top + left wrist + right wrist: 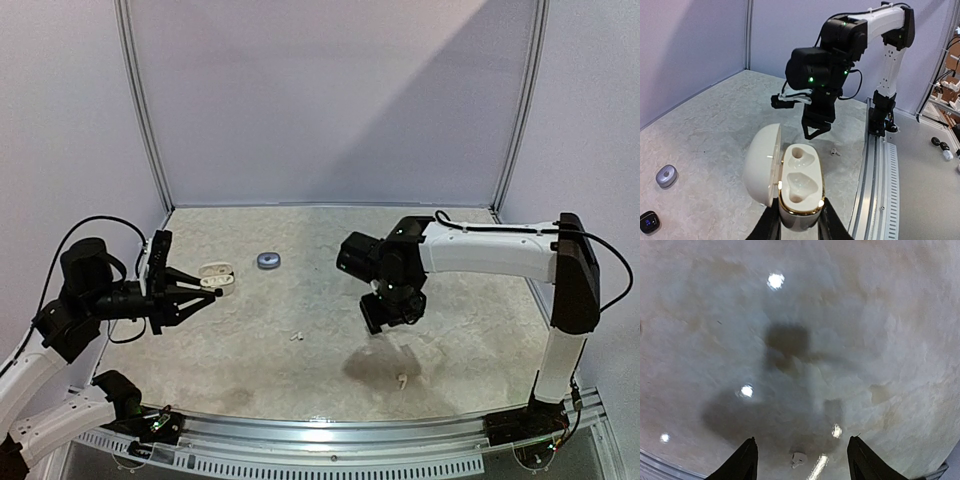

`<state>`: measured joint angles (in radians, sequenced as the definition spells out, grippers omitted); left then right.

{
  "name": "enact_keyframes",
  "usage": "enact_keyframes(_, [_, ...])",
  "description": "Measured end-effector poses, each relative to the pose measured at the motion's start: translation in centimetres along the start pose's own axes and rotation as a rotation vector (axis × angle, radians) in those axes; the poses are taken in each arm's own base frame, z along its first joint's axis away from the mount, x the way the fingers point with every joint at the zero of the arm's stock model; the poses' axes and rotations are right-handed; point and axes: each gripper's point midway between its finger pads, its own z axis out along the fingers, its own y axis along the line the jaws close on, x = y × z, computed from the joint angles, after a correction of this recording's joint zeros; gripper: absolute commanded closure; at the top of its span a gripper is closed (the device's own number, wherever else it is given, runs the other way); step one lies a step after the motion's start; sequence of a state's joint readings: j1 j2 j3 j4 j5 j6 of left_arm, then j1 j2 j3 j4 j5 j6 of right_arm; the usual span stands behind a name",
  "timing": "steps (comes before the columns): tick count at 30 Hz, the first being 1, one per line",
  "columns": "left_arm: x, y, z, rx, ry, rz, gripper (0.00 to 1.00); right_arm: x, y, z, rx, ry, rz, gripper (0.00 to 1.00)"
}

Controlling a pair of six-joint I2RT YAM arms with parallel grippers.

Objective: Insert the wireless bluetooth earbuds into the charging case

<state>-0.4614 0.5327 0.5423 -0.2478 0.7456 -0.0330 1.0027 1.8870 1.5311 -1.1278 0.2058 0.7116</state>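
The white charging case (801, 181) with a gold rim is held off the table, lid (761, 167) swung open to the left and both wells empty. My left gripper (799, 212) is shut on its lower body; from above, the left gripper (214, 289) is at the table's left side. My right gripper (386, 318) hangs open above the table, right of centre. One small white earbud (799, 458) lies on the table below and between its fingers (746, 460), untouched; it also shows as the earbud (402, 380) near the front rail. A second earbud (296, 336) lies left of it.
A small grey-blue pebble-like case (267, 260) sits toward the back centre of the table. A black case (649, 221) lies nearer the left arm. The metal rail (330, 432) runs along the front edge, and white walls (330, 100) close the back and sides.
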Motion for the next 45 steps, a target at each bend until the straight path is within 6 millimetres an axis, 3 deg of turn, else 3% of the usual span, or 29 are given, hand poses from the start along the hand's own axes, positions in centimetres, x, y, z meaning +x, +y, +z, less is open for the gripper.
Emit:
enact_keyframes(6, [0.5,0.0,-0.1,-0.004,-0.009,-0.008,1.00,4.6,-1.7,2.9,0.060,0.153,0.086,0.43])
enact_keyframes(10, [0.3,-0.2,-0.3,-0.005,-0.021,-0.002,1.00,6.6,-2.0,4.6,0.069,0.217,0.110,0.45])
enact_keyframes(15, [0.1,-0.3,-0.4,-0.005,-0.029,0.005,1.00,8.7,-2.2,6.4,0.060,0.272,0.141,0.54])
enact_keyframes(33, [0.4,-0.1,-0.2,-0.005,-0.019,-0.003,1.00,10.3,0.7,6.3,-0.081,0.294,0.164,0.64])
enact_keyframes(45, [0.5,0.0,-0.1,-0.005,-0.014,-0.007,1.00,10.7,0.5,6.3,-0.070,0.303,0.171,0.72])
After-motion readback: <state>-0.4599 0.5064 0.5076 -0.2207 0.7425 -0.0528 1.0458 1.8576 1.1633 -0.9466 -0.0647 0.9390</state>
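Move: The white earbud that the right hand goes for lies about 10 cm back towards its base, 3 cm to its right and 9 cm below. The other earbud is roughly 18 cm to the right hand's left and 2 cm ahead, on the table 9 cm below. From the left hand, still holding the open charging case, the first earbud lies some 31 cm to the right, about level fore and aft, 26 cm lower. Right hand draws back 9 cm and sinks 8 cm to the earbud, straightening downward, its fingers narrowing around it. ##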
